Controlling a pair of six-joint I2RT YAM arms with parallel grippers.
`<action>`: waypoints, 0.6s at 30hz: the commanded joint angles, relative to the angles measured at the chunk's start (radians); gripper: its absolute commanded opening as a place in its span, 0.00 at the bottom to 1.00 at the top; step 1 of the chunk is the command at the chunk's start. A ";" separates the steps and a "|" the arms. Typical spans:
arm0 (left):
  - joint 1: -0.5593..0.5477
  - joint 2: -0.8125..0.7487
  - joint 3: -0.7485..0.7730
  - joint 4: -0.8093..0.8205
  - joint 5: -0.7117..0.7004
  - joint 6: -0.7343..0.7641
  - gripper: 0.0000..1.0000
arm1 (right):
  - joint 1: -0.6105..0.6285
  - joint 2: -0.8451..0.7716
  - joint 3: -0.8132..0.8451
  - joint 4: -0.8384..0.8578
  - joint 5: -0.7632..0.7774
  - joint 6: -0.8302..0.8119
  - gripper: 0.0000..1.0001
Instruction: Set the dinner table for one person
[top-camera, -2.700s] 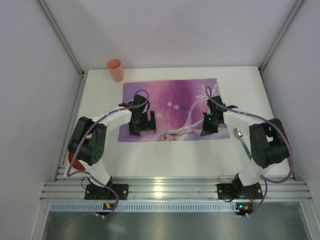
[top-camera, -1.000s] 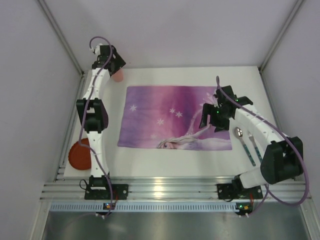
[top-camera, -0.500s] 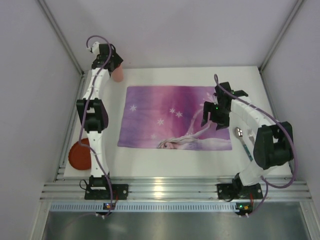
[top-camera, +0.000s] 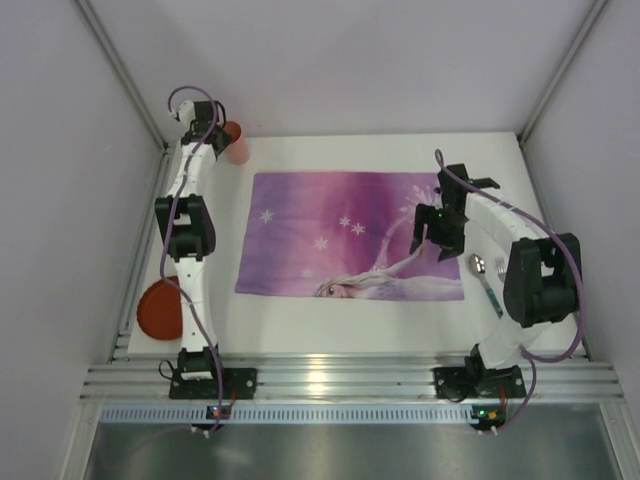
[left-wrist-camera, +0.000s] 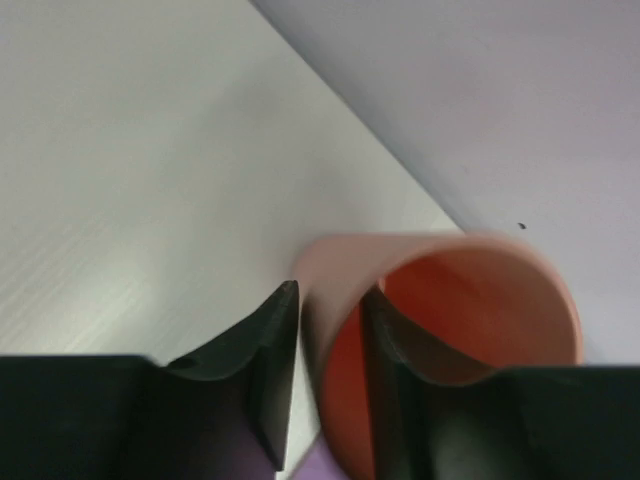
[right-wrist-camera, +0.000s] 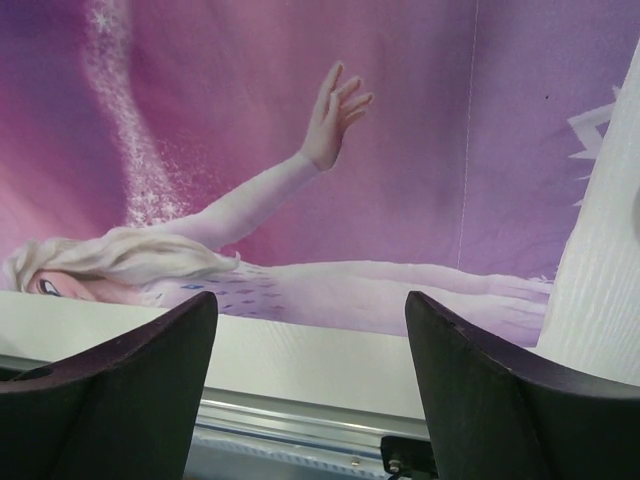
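A salmon-pink cup (top-camera: 236, 141) stands at the far left corner of the white dinner table (top-camera: 330, 322), beside the purple placemat (top-camera: 340, 230). My left gripper (top-camera: 216, 134) is at the cup. In the left wrist view the cup (left-wrist-camera: 450, 290) has its wall pinched between one finger outside and one finger (left-wrist-camera: 385, 330) inside; the gripper (left-wrist-camera: 330, 295) is shut on it. My right gripper (top-camera: 432, 236) is open and empty, low over the placemat's right part (right-wrist-camera: 300, 120), and its own view (right-wrist-camera: 310, 310) shows nothing between the jaws.
A red plate (top-camera: 156, 310) lies at the table's left edge, partly behind the left arm. A spoon (top-camera: 479, 266) lies right of the placemat, near the right arm. Booth walls and metal posts close in the far and side edges.
The left arm has swung from the placemat to the far left corner and closed on the cup's wall. The right gripper has drifted slightly right over the placemat and stays open.
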 joint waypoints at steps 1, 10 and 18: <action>0.022 0.045 0.079 0.021 0.038 -0.013 0.32 | -0.015 -0.004 0.033 -0.018 -0.008 -0.017 0.76; 0.020 -0.026 0.067 0.013 0.225 0.053 0.00 | -0.018 -0.032 0.079 -0.043 -0.017 -0.019 0.75; -0.113 -0.182 0.038 -0.097 0.348 0.232 0.00 | 0.006 0.054 0.457 -0.098 -0.146 0.037 0.75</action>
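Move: The left hand's open fingers straddle the near-left rim of the cup, whose middle is about 3 cm to the right, 2 cm ahead and 4 cm below. The placemat's middle lies roughly 30 cm right and 26 cm back, some 10 cm below. From the right hand, about 10 cm above the placemat, the cup is some 45 cm left and 36 cm ahead; the spoon is about 12 cm right and 6 cm back. The left fingers pinch the cup's wall, one pad inside and one outside, after easing about a centimetre down; then, keeping that grip, the hand carries the cup some 6 cm to the right, turning nearly 20 degrees clockwise. The empty, open right hand waits, then climbs about 8 cm and goes 6 cm forward over the placemat, fingertips tilting forward. ##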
